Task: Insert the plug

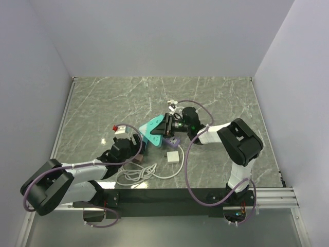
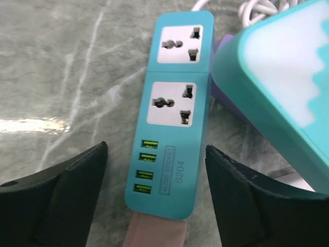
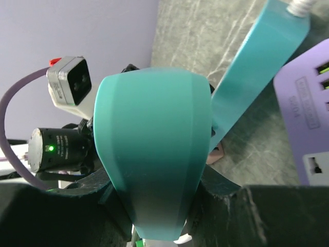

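Note:
The plug [image 1: 174, 156], a flat white square block, lies on the marble table just right of centre. The purple power strip's thin white cable [image 1: 138, 175] is coiled near the arm bases, and neither gripper touches it. My left gripper [image 1: 136, 145] [image 2: 157, 154] is open and straddles the USB end of a teal power strip [image 2: 177, 103], with a gap on each side. My right gripper [image 1: 165, 126] [image 3: 154, 195] is shut on a teal wedge-shaped block [image 3: 154, 149] [image 2: 277, 77] with a white face, holding it just above the strips.
A purple power strip [image 1: 173, 140] [image 3: 308, 113] lies beside the teal strip [image 1: 145, 135]. A brownish-pink cube adapter [image 2: 154, 231] sits at the teal strip's near end, under my left wrist. White walls enclose the table on three sides.

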`<state>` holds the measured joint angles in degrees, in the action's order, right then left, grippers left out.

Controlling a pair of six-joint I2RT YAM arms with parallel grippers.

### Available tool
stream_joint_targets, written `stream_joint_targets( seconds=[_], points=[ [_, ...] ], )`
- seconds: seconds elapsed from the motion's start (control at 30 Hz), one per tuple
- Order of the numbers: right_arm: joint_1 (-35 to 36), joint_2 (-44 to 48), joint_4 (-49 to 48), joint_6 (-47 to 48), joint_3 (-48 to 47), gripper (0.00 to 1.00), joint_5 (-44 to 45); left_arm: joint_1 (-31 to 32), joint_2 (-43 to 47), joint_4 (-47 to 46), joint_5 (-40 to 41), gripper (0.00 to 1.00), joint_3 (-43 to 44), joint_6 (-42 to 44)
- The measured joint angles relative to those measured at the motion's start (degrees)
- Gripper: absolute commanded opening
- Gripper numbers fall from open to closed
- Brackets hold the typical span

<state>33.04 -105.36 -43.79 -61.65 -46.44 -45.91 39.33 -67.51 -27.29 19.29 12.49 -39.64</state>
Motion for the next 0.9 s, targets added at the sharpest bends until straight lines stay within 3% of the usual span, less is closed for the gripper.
stream_joint_targets(
  seconds=[0.2,0.27,0.3,0.33,0.9],
  points=[
    [0.0,0.0,3.74,1.64,-1.55,0.0,0.72,-0.81,-5.35,-5.92,-4.5,0.54,-0.28,0.9],
    [0.0,0.0,4.72,2.19,-2.19,0.0,0.98,-1.01,-6.73,-8.02,-5.81,0.31,-0.42,1.38],
    [0.0,0.0,5.14,2.43,-2.43,0.0,1.14,-1.01,-7.3,-8.81,-5.92,0.09,-0.42,1.73],
    [0.0,0.0,5.6,2.71,-2.69,0.0,1.29,-1.07,-7.54,-9.09,-5.95,0.01,-0.39,1.81],
    [0.0,-2.84,8.76,3.5,-8.07,0.0,1.64,-0.96,-7.21,-3.17,-4.48,0.0,2.71,7.69]
  ],
)
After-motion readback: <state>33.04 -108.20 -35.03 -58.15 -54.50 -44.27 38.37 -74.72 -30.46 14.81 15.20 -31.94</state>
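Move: The blue socket strip lies lengthwise ahead of the left gripper, its USB end almost between the open fingers, its middle about 5 cm ahead, 2 cm right and 2 cm lower. The brown cube is some 5 cm behind that hand, 1 cm right and 3 cm lower. From the right hand, still holding the teal triangular block, the blue strip's middle is about 7 cm left, 1 cm back and 9 cm below; the purple strip is roughly 2 cm back, 1 cm right and 10 cm below. Bring the left gripper about 1.5 cm right and 1 cm down while closing it, so the fingers pinch the blue strip across its USB end; then keep that grip, ease slightly forward and left, and roll the hand's left side up some 5 degrees. Meanwhile carry the gripped triangular block about 2.5 cm forward and a little left with the right hand, staying level. ##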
